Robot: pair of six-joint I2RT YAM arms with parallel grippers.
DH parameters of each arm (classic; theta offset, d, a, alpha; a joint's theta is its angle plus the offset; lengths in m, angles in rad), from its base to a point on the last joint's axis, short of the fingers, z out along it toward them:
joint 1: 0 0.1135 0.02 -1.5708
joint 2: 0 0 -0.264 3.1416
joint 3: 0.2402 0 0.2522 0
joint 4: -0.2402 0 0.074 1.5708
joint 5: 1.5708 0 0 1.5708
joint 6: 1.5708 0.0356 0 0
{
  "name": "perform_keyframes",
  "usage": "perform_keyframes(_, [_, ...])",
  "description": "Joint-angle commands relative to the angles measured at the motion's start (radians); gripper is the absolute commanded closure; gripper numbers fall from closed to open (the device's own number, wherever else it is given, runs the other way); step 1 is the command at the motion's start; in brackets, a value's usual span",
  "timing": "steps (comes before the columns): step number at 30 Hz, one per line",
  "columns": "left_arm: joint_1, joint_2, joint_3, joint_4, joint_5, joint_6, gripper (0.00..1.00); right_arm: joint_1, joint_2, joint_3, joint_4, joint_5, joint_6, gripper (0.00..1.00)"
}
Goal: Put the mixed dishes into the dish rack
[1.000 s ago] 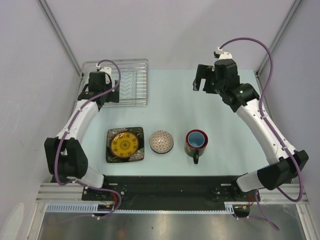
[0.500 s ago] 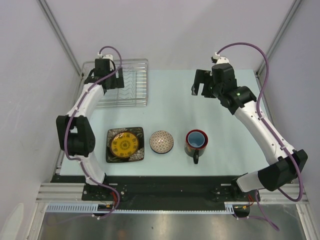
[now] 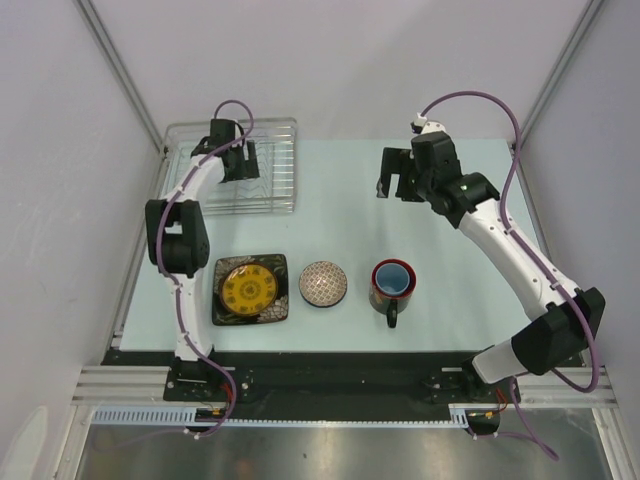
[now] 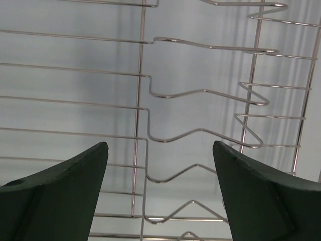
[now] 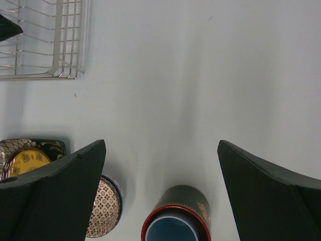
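The silver wire dish rack stands at the far left of the table. My left gripper hovers over it, open and empty; its wrist view shows only rack wires. My right gripper is open and empty, high over the table's far middle. In the near row, the round yellow plate lies on the square black floral plate. The brown-speckled bowl has a blue rim showing under it. The red-rimmed mug stands upright, handle towards me.
Grey walls and metal frame posts close in the table at left, right and back. The rack's corner shows at the top left of the right wrist view. The black front rail runs below the dishes.
My left arm has stretched farther out and swung its gripper rightwards over the rack. My right gripper has drifted a little left. The dishes have not moved.
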Motion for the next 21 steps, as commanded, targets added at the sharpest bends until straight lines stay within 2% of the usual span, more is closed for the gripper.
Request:
perform_keyframes(1, [0.003,0.034,0.081,-0.004,0.065,-0.018,0.11,0.005,0.017,0.004,0.018,0.017,0.011,0.0])
perform_keyframes(8, [-0.066,0.016,0.038,0.043,0.165,0.028,0.12,0.006,0.057,0.017,0.022,0.008,0.014,0.0])
perform_keyframes(13, [-0.153,-0.033,-0.066,0.064,0.167,0.051,0.11,0.005,0.065,0.012,0.012,0.013,0.016,0.0])
perform_keyframes(21, [-0.233,-0.081,-0.214,0.096,0.196,0.054,0.11,0.005,0.062,0.001,-0.01,0.034,0.013,0.0])
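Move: The dish rack lies around the open left gripper, whose fingers are already down among its wires: its middle is about 4 cm to the left, 1 cm ahead and roughly level in height. The black tray with the yellow dish sits some 29 cm back and 6 cm right, about 4 cm lower; the patterned round dish is 28 cm back and 24 cm right, equally low. From the right hand, the rack's middle is roughly 18 cm ahead, 44 cm left and 20 cm below. The dish rack is pushed to the robot's right by the left hand, its spread fingers bearing sideways on the inner wires: after settling about 1 cm deeper, the hand sweeps some 12 cm right with gathering speed, curving back about 3 cm towards the end and swinging roughly 15 degrees clockwise. The open right hand sinks 3 cm over bare table, tipping slightly down. ##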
